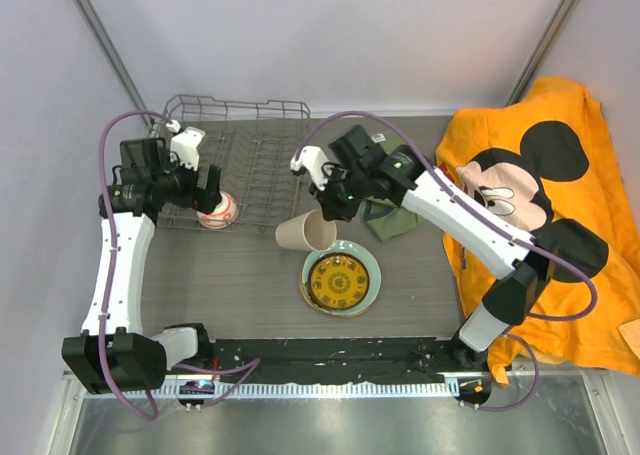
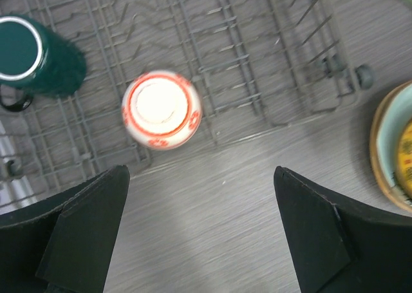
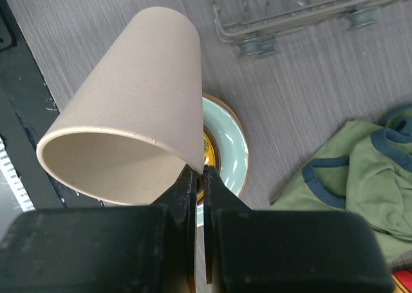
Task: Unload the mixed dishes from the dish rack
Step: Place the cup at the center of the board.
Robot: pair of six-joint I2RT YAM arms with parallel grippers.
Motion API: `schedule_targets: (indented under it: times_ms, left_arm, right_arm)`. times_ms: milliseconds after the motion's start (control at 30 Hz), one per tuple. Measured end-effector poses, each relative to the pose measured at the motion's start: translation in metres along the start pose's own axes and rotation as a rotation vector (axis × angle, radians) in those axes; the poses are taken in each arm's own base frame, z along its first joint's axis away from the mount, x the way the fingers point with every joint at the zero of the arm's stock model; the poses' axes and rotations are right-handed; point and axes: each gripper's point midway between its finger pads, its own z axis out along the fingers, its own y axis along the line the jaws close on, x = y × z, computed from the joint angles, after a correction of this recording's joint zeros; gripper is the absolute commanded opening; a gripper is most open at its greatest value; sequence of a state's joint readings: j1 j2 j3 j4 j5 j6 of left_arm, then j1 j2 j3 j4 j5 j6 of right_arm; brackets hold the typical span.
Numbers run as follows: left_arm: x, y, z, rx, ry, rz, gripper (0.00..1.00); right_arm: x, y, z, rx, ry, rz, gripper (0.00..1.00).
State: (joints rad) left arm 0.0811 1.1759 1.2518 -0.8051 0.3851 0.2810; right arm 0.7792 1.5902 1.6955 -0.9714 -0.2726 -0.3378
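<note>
The grey wire dish rack (image 1: 250, 155) stands at the back left. A dark green mug (image 2: 35, 55) stands upside down in it. A small red-and-white bowl (image 1: 218, 213) (image 2: 161, 109) sits bottom up at the rack's near edge. My left gripper (image 1: 207, 190) (image 2: 199, 174) hangs open just above and in front of the bowl, holding nothing. My right gripper (image 1: 325, 210) (image 3: 201, 177) is shut on the rim wall of a beige cup (image 1: 305, 233) (image 3: 129, 113), tilted on its side above the table. Below it, a small yellow plate (image 1: 338, 280) lies on a pale green plate (image 1: 368, 265) (image 3: 232, 148).
An olive-green garment (image 1: 392, 222) (image 3: 347, 177) lies crumpled right of the rack, beside the plates. A large orange Mickey Mouse cloth (image 1: 545, 205) covers the table's right side. The rack's corner feet (image 3: 257, 45) stand just beyond the cup.
</note>
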Motion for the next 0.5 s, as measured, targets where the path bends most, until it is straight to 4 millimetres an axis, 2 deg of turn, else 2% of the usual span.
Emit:
schedule_targets:
  times_ms: [233, 500]
  left_arm:
    - [0.015, 0.015, -0.001, -0.070, 0.072, 0.061, 1.00]
    - [0.027, 0.031, -0.003, -0.142, 0.127, 0.126, 1.00]
  right_arm:
    - [0.010, 0.017, 0.040, -0.015, 0.194, -0.055, 0.01]
    - [0.012, 0.026, 0.061, -0.002, 0.293, -0.116, 0.01]
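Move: I hold the cup by its rim in my right hand. The plate stack at the board's center is about 6 cm back, 3 cm right and 20 cm below that hand. The rack's middle is some 20 cm ahead and 21 cm left of the hand, the green cloth 14 cm ahead and 16 cm right, both a little over 20 cm down. From my left hand, the plate stack is roughly 12 cm back and 28 cm right, the bowl 4 cm ahead, straight in line, both 20 cm below. I lower the cup with my right hand about 5 cm while carrying it some 4 cm left, towards the board by the left edge of the plate stack. As I sink, I tip the fingers roughly 15 degrees steeper and keep the rim pinched. My open, empty left hand drifts about 4 cm left, away from the plates, sinking a little and rolling its left side up. ##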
